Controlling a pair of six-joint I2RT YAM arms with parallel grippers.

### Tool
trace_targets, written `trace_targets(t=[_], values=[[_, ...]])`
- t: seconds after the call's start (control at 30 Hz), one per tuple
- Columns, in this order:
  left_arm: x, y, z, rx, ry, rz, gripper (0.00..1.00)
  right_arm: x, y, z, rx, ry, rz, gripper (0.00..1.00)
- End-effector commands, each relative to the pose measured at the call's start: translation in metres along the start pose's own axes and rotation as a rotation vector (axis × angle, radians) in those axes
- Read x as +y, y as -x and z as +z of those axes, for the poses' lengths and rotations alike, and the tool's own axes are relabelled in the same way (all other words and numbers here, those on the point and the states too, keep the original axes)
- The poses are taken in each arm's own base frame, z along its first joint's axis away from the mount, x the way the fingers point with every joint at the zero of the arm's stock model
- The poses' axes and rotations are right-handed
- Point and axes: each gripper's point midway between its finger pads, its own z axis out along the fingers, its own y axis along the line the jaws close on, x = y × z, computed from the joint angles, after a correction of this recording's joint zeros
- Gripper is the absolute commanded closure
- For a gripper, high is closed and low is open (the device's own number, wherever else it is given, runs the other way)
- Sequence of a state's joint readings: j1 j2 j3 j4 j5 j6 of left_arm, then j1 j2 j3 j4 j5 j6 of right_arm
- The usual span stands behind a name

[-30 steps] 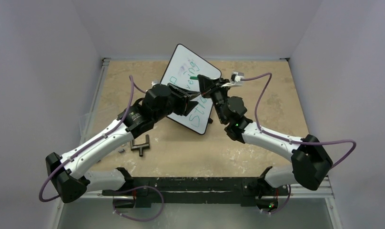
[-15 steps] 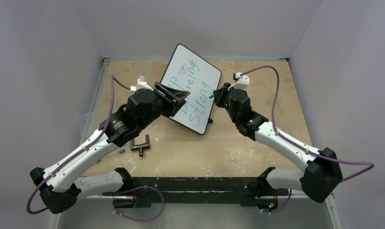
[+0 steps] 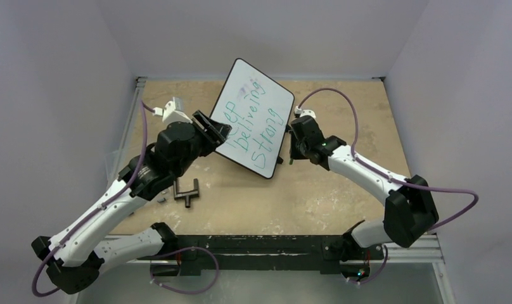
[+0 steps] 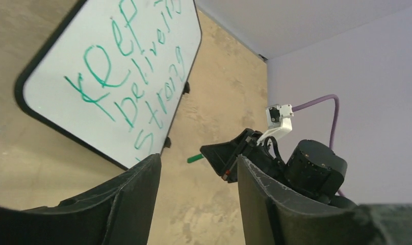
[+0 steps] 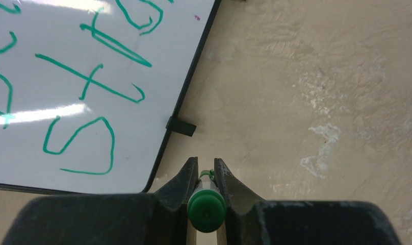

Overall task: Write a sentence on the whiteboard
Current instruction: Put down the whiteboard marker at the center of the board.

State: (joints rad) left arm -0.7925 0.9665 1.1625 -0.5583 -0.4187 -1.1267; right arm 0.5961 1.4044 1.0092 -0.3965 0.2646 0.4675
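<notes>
The whiteboard point(image 3: 256, 104) lies tilted on the tan table, and the sentence point(image 3: 252, 123) runs across it in three lines of green lettering, also seen on the whiteboard point(image 4: 112, 61) in the left wrist view. My left gripper point(image 3: 220, 131) hovers beside the board's left edge, open, and nothing sits between its fingers point(image 4: 137, 194). My right gripper point(image 3: 293, 151) is off the board's right edge, over bare table. It is shut on a green marker point(image 5: 206, 204) that points down at the table, next to the board's black stand foot point(image 5: 181, 126).
A black T-shaped part point(image 3: 187, 192) lies on the table near the left arm's forearm. Walls close in the table at the back and both sides. Purple cables loop off both wrists.
My left gripper drew back left off the board and opened wider. My right gripper carried the marker off the lettering to the board's right edge. All three lines now show.
</notes>
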Motion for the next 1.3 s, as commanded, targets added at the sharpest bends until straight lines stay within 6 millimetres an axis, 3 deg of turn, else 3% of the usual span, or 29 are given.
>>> trace_targets(t=[0.0,0.17,0.27,0.77,0.83,0.97,1.27], values=[[0.026,0.024,-0.011,-0.089,0.05,0.167,0.39,0.002,-0.022,0.004,0.111,0.03,-0.036,1.0],[0.034,0.037,-0.018,-0.142,0.031,0.249,0.13,-0.005,-0.045,0.021,0.178,0.011,-0.02,1.0],[0.041,0.041,-0.019,-0.15,0.044,0.301,0.04,-0.008,-0.053,0.028,0.192,-0.005,-0.006,1.0],[0.049,0.046,-0.008,-0.151,0.06,0.437,0.0,-0.041,-0.066,0.044,0.158,-0.169,0.051,0.97],[0.05,0.045,-0.006,-0.146,0.062,0.441,0.0,-0.044,-0.065,0.044,0.146,-0.182,0.056,0.94],[0.05,0.044,-0.003,-0.141,0.066,0.442,0.0,-0.046,-0.063,0.044,0.138,-0.187,0.067,0.78],[0.05,0.046,-0.005,-0.154,0.059,0.438,0.0,-0.052,-0.055,0.039,0.11,-0.194,0.096,0.65]])
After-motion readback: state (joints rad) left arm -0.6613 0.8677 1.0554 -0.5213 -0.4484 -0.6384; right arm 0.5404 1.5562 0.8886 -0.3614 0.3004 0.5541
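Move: The right hand, marker still pinched in its fingers, goes for the bare table beside the whiteboard: the spot lies some 10 cm below, about 5 cm to its right and 1 cm ahead. The board's lower black clip is about 5 cm left and 2 cm ahead of this hand, roughly 9 cm below; the whiteboard's middle lies some 16 cm left, 19 cm ahead. From the left hand the spot is about 27 cm right, 8 cm ahead, 30 cm below. The right hand carries the marker down beside the whiteboard's lower clip, sinking about 9 cm in all while its fingers tip some 10 degrees further down, and near the table it shifts almost 4 cm to the right and opens to about a third, letting go of the marker. The left hand meanwhile draws some 6 cm to its left, away from the marker, rolls its left side up about 25 degrees and spreads its empty, half-open fingers wide. ##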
